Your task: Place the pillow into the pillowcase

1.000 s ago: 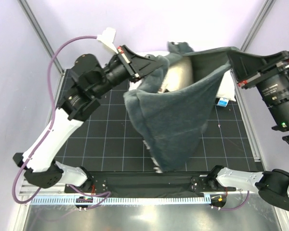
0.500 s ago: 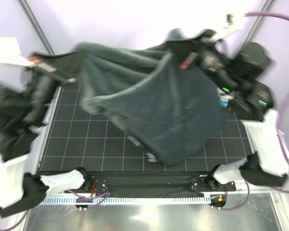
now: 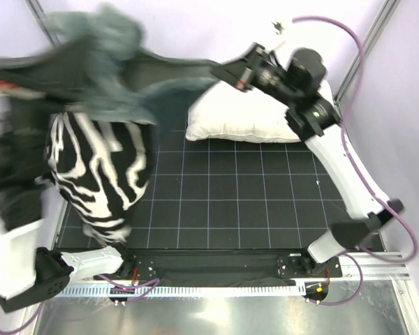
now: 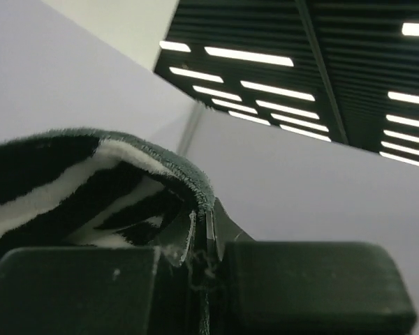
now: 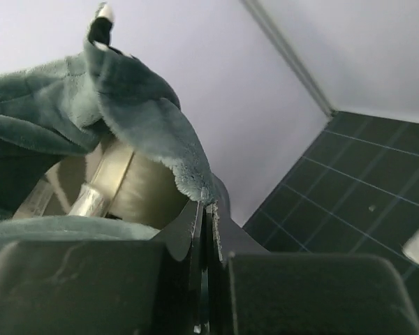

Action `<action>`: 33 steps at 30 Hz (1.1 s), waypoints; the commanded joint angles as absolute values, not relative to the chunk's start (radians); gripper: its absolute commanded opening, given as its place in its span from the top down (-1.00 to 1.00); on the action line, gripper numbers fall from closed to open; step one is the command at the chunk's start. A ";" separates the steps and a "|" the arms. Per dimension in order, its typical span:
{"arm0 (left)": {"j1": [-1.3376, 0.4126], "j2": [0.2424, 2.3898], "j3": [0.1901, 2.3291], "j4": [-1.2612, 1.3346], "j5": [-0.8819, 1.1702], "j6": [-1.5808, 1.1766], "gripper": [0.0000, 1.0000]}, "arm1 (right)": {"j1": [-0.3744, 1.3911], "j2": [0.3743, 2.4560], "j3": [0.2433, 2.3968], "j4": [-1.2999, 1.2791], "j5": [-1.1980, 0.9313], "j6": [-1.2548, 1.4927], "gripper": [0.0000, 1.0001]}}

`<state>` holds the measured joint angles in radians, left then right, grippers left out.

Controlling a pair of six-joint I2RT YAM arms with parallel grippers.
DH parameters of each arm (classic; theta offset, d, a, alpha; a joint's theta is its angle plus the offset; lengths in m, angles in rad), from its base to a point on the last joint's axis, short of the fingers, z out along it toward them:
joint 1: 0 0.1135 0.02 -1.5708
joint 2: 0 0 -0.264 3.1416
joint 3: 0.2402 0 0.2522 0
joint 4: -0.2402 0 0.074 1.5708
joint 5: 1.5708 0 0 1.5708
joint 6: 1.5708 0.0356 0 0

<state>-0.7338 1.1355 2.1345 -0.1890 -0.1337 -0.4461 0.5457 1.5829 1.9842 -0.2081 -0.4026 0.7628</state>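
Observation:
The pillowcase [image 3: 101, 171] hangs bulging over the table's left side, zebra face toward the camera, with its grey edge [image 3: 174, 70] stretched across the top between both arms. In the left wrist view my left gripper [image 4: 201, 225] is shut on its striped hem [image 4: 153, 164]; from above that arm is a motion blur at the far left. My right gripper [image 3: 225, 72] is shut on the grey hem [image 5: 174, 157]. In the right wrist view a smooth tan surface [image 5: 136, 185] shows inside the grey folds. From above the pillow is in plain view.
A puffy plain white pillow [image 3: 255, 112] lies at the back of the black gridded mat [image 3: 251, 202], just under my right arm [image 3: 335, 160]. Metal frame posts [image 3: 366, 35] and lilac walls close in the back and sides.
Both arms swung the pillowcase from the right side to the far left. Its zebra face now shows instead of the grey one, and the white pillow is uncovered.

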 commanded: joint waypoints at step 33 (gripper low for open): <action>-1.325 1.956 1.589 0.396 -0.305 -0.532 -0.65 | -0.158 0.799 1.127 -0.834 0.459 0.594 -0.93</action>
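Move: The spot where the pillowcase is to be laid, the bare dark table between the arms, lies about 12 cm ahead, 17 cm to the right and some 70 cm below the left hand. From the right hand it is roughly 7 cm back, 5 cm to the left and 50 cm down. The big white pillow lies beyond it, some 38 cm ahead and 37 cm right of the left hand, about 19 cm ahead and 15 cm right of the right one. Swing the still-pinched pillowcase down and to the robot's right with both arms, onto the bare table before the white pillow. Drop the right gripper about 35 cm, opening it late in the drop to let go, then carry it on right, back and slightly up, turning clockwise. Sweep the left some 45 cm right and nearly 50 down, first forward then back, tip its fingers level and open them last. ##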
